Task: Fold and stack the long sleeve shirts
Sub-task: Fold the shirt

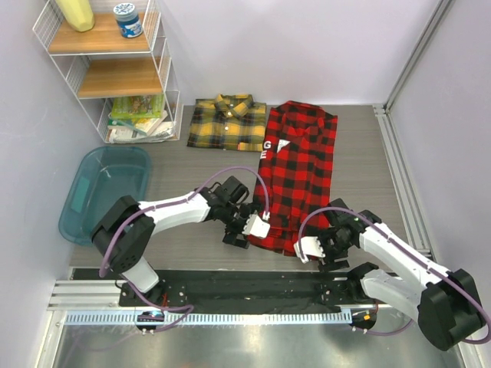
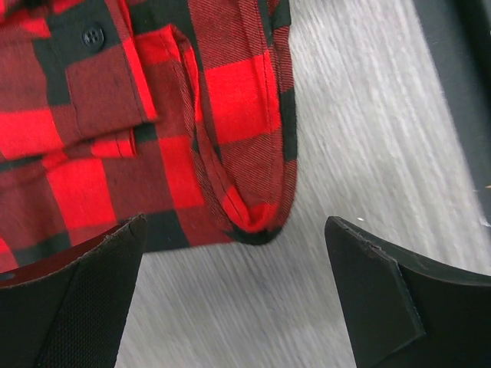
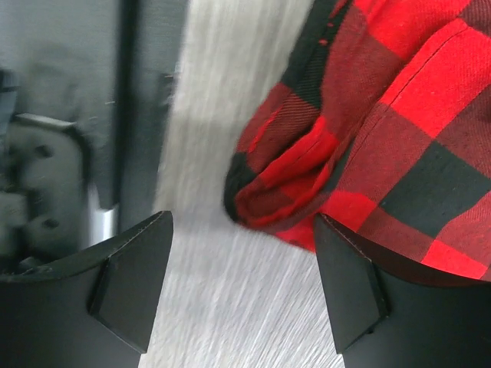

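The red-and-black shirt (image 1: 298,172) lies folded lengthwise in a long strip on the table, white lettering near its collar. The yellow-and-black shirt (image 1: 228,123) lies folded at the back, left of it. My left gripper (image 1: 251,225) is open at the strip's near left corner; in the left wrist view that hem corner (image 2: 257,222) lies on the table just beyond the open fingers (image 2: 84,299). My right gripper (image 1: 313,248) is open at the near right corner; in the right wrist view the bunched hem (image 3: 284,184) lies just beyond the fingers (image 3: 353,291), nothing between them.
A teal plastic tub (image 1: 107,192) sits at the left. A white wire shelf (image 1: 115,69) with a jar and packets stands at the back left. A black mat (image 1: 245,287) and the rail run along the near edge. Metal frame posts (image 1: 399,153) line the right side.
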Action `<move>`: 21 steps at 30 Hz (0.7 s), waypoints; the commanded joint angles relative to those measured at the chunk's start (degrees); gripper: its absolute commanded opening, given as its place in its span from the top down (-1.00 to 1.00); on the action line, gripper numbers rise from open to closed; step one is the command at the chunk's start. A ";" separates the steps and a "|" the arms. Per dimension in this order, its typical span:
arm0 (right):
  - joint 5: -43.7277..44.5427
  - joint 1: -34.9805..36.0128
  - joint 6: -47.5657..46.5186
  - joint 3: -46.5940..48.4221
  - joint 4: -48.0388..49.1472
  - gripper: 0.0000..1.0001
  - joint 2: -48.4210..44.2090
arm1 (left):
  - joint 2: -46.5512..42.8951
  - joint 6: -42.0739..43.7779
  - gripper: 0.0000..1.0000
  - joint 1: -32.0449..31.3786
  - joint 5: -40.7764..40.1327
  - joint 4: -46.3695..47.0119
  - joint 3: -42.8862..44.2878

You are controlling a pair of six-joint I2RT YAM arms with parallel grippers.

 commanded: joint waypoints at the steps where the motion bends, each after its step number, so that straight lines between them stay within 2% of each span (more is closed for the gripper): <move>1: 0.96 0.63 0.09 -2.42 9.94 -0.58 1.09 | 1.11 7.78 -0.93 -1.09 -1.19 5.83 -1.50; 8: 2.72 1.60 1.41 -4.89 17.50 -0.45 4.43 | 2.69 9.03 -0.94 -3.37 -2.95 13.39 -4.06; 11: 3.07 2.04 3.06 -5.24 20.05 -0.25 5.49 | 4.63 7.81 -0.91 -3.90 -4.00 14.88 -3.36; 15: 4.74 2.21 5.10 -5.86 23.31 0.13 6.37 | 5.77 7.54 -0.76 -3.82 -5.15 19.01 -4.14; 17: 4.92 2.21 5.27 -6.38 24.71 0.21 6.54 | 6.47 7.53 -0.72 -3.90 -5.15 20.95 -4.24; 20: 4.04 2.30 5.54 -6.30 25.33 0.45 6.28 | 7.79 7.10 -0.48 -3.90 -4.80 22.62 -3.54; 21: 3.95 2.21 6.24 -6.21 25.77 0.63 6.19 | 7.97 6.57 -0.38 -3.90 -4.71 23.15 -2.75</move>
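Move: The red-black shirt lies flat, its near edge between the hands. Its near-left corner is roughly 4 cm to the left hand's right, 1 cm back and 1 cm below; its button cuff lies some 10 cm to that hand's right and 5 cm ahead, the folded yellow shirt about 37 cm ahead and 7 cm left. The near-right corner is some 3 cm to the right hand's left, level fore-and-aft, 1 cm below; the near-left corner is about 24 cm to that hand's left and 3 cm farther out. The right hand settles about a centimetre lower around the shirt's near-right corner, then sweeps forward some 5 cm and left about 3 cm, fingertips tilting forward, while its fingers close from wide to about a third open and gather the near edge between them. The left hand also sinks slightly, then slides about 5 cm right along the near edge and a little forward, its tips swinging forward some 15 degrees as the fingers straddle the near-left corner and only begin to close. ##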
